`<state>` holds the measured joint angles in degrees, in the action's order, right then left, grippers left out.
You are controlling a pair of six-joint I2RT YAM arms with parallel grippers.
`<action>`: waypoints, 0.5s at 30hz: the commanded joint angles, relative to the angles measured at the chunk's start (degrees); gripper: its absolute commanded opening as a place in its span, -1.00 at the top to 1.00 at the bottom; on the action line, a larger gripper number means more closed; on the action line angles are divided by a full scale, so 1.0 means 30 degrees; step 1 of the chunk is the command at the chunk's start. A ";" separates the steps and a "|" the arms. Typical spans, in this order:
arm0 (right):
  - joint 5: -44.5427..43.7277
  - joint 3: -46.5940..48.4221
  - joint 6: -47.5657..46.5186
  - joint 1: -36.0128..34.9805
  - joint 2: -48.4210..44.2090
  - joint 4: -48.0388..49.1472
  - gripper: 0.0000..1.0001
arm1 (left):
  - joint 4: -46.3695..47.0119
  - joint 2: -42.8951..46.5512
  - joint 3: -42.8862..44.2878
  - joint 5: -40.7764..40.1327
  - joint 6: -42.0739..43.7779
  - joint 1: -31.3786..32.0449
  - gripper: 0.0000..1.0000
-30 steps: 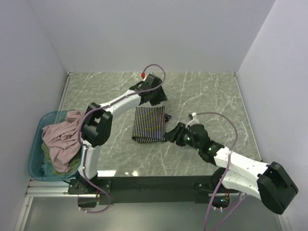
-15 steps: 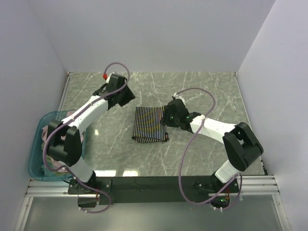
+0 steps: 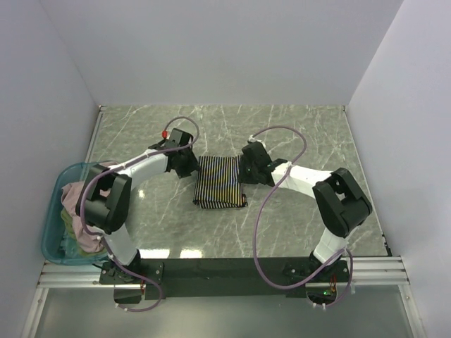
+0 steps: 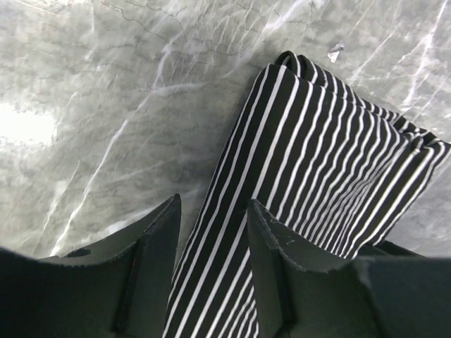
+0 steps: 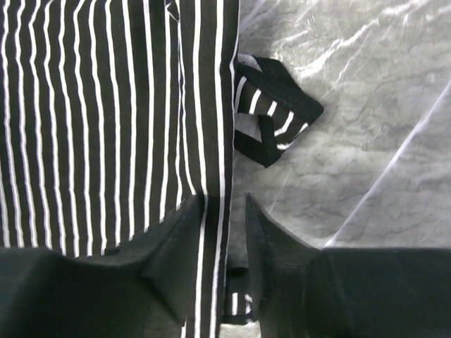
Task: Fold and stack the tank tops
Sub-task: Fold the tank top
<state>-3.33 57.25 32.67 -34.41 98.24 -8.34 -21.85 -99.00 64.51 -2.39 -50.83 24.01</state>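
The striped tank top lies folded into a narrow rectangle at the middle of the table. My left gripper is down at its far left edge. In the left wrist view the open left gripper straddles that folded edge of the striped top. My right gripper is at the far right edge. In the right wrist view the right gripper is open with a narrower gap, the striped top's edge between its fingers, and a dark-edged strap loop poking out beside it. A pink tank top lies heaped in the tub.
The teal tub sits at the table's left edge, with pale green cloth under the pink one. White walls close the table in at the back and on both sides.
The left arm swung out to the far left, then came back down to the striped top's left edge. The right arm moved down from the near right to its right edge. Both jaws narrowed.
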 commanded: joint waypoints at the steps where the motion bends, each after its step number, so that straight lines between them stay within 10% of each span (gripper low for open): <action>1: 0.0290 0.0632 -0.0195 0.0279 0.0244 0.0611 0.37 | 0.0924 -0.0338 0.0030 0.0329 0.0507 0.0112 0.04; 5: 0.0203 0.0456 -0.0136 0.0396 -0.0633 0.0554 0.90 | 0.1012 -0.0632 -0.0117 0.0125 0.0537 0.0345 0.04; 15: 0.0406 -0.1036 0.0858 0.1566 -0.0696 0.0903 1.00 | 0.1276 -0.1072 -0.0790 -0.0022 0.0712 0.0668 0.03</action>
<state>-2.02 55.88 33.65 -31.92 97.41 -7.35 -19.22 -101.91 62.98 -2.22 -50.13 25.34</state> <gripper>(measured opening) 0.007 0.484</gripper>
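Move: The right edge of the folded tank top runs between my open right fingers, about 1 cm below them. A strap end pokes out about 4 cm ahead and 2 cm to their right; the near right corner lies some 9 cm back and 1 cm right. My left fingers straddle the left edge, roughly 3 cm beneath them, with the far left corner about 6 cm ahead and 1 cm right of that hand. I shut my right fingers on the right edge, pinching it between the tips with that hand almost still, then ease it about 1 cm to the right, drawing the cloth outward. Meanwhile I sink my left hand about 2.5 cm towards the left edge, drifting nearly 1 cm right, its fingers staying half open around the edge. ##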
